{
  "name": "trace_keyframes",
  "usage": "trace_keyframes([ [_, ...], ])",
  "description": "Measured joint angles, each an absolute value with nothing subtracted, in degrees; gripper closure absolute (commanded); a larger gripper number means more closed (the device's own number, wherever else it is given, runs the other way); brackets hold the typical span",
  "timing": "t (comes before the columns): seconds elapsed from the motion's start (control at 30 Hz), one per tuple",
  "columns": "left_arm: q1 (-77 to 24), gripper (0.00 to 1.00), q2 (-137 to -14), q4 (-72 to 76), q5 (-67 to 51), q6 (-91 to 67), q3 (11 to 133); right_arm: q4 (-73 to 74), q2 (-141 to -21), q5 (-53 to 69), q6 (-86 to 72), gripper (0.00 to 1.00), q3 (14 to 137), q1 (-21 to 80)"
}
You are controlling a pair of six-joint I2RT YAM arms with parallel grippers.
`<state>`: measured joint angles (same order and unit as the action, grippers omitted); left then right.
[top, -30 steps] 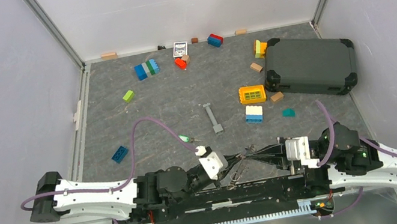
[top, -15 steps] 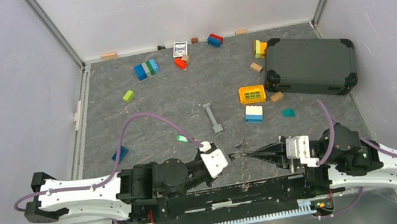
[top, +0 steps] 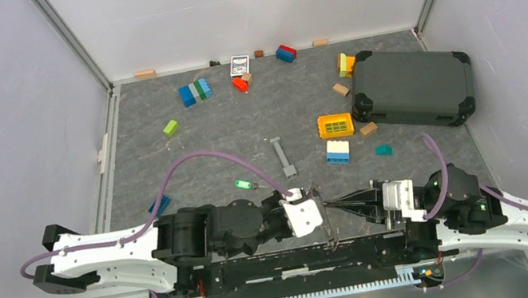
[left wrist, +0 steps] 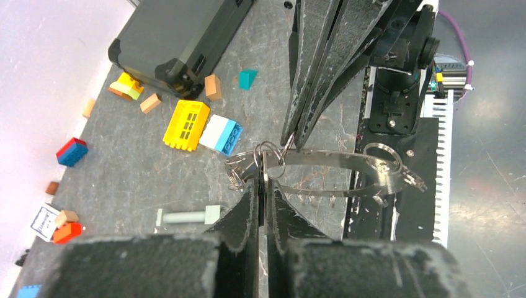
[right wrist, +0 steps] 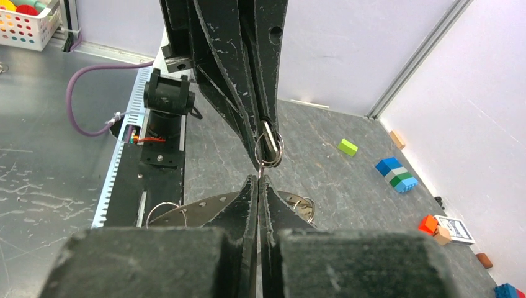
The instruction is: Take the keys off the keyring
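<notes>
My two grippers meet tip to tip above the table's near edge. The left gripper [top: 320,207] [left wrist: 264,181] is shut on a thin silver edge of the key bunch. The keyring [left wrist: 271,152] [right wrist: 268,148] sits right at its fingertips. From the opposite side the right gripper [top: 329,204] [right wrist: 258,179] is shut on the same ring, on a thin piece seen edge-on. Several small metal rings sit beside the left fingers. A curved silver band [left wrist: 335,159] [right wrist: 201,208] with more rings hangs below. A green-headed key [top: 242,185] lies loose on the table.
A grey metal bar [top: 283,156], a yellow grid block [top: 335,125] and a white-and-blue brick [top: 337,152] lie beyond the grippers. A dark case [top: 412,88] fills the back right. More bricks sit scattered at the back. The black base rail [top: 264,266] runs under the grippers.
My left arm has risen a little and turned, and its jaws have stayed shut. The right arm has held still.
</notes>
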<state>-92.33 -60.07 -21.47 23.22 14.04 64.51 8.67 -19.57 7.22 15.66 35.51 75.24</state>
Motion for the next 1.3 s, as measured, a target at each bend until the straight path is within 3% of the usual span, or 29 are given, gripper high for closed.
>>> trace_keyframes([
  [0.43,-92.3,0.98,-67.0,-32.5,21.8,17.1,75.7,7.1,-19.6,7.1,14.8,0.99,34.7,75.2],
  [0.57,-92.3,0.98,-68.9,-36.5,21.9,18.1,78.9,7.5,-19.4,6.5,14.7,0.79,34.7,75.3],
  [0.83,-92.3,0.98,-73.2,-45.2,24.0,19.8,86.5,8.4,-15.7,5.4,14.8,0.56,34.7,75.2],
  [1.03,-92.3,0.98,-76.5,-50.9,26.0,21.0,90.9,9.1,-13.6,4.1,14.7,0.48,34.7,75.2],
  [1.3,-92.4,0.98,-81.1,-57.3,26.9,22.1,96.8,7.2,-14.5,2.2,12.6,0.45,34.7,75.2],
])
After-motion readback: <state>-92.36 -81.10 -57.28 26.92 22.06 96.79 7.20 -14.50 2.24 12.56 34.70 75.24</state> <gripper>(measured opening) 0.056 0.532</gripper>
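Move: The left fingers already pinch the flat metal key, with the small split ring about 1 cm to their right and 1 cm below. That same split ring sits at the right fingertips, roughly 1 cm left of that hand and 1 cm above. The big metal ring hangs with its middle some 3 cm back from the left hand, 1 cm to its right and 6 cm below. The grey bolt lies on the table about 21 cm ahead of the left hand, 4 cm to its left and 31 cm below. Keep the key pinched in the left gripper and tip its fingers further down by nearly 30 degrees, lifting about 1 cm early on and then easing about 1.5 cm forward. Hold the right gripper shut on the split ring at first, then open it to about half, let go and back off some 2 cm to the right while rising slightly less. ##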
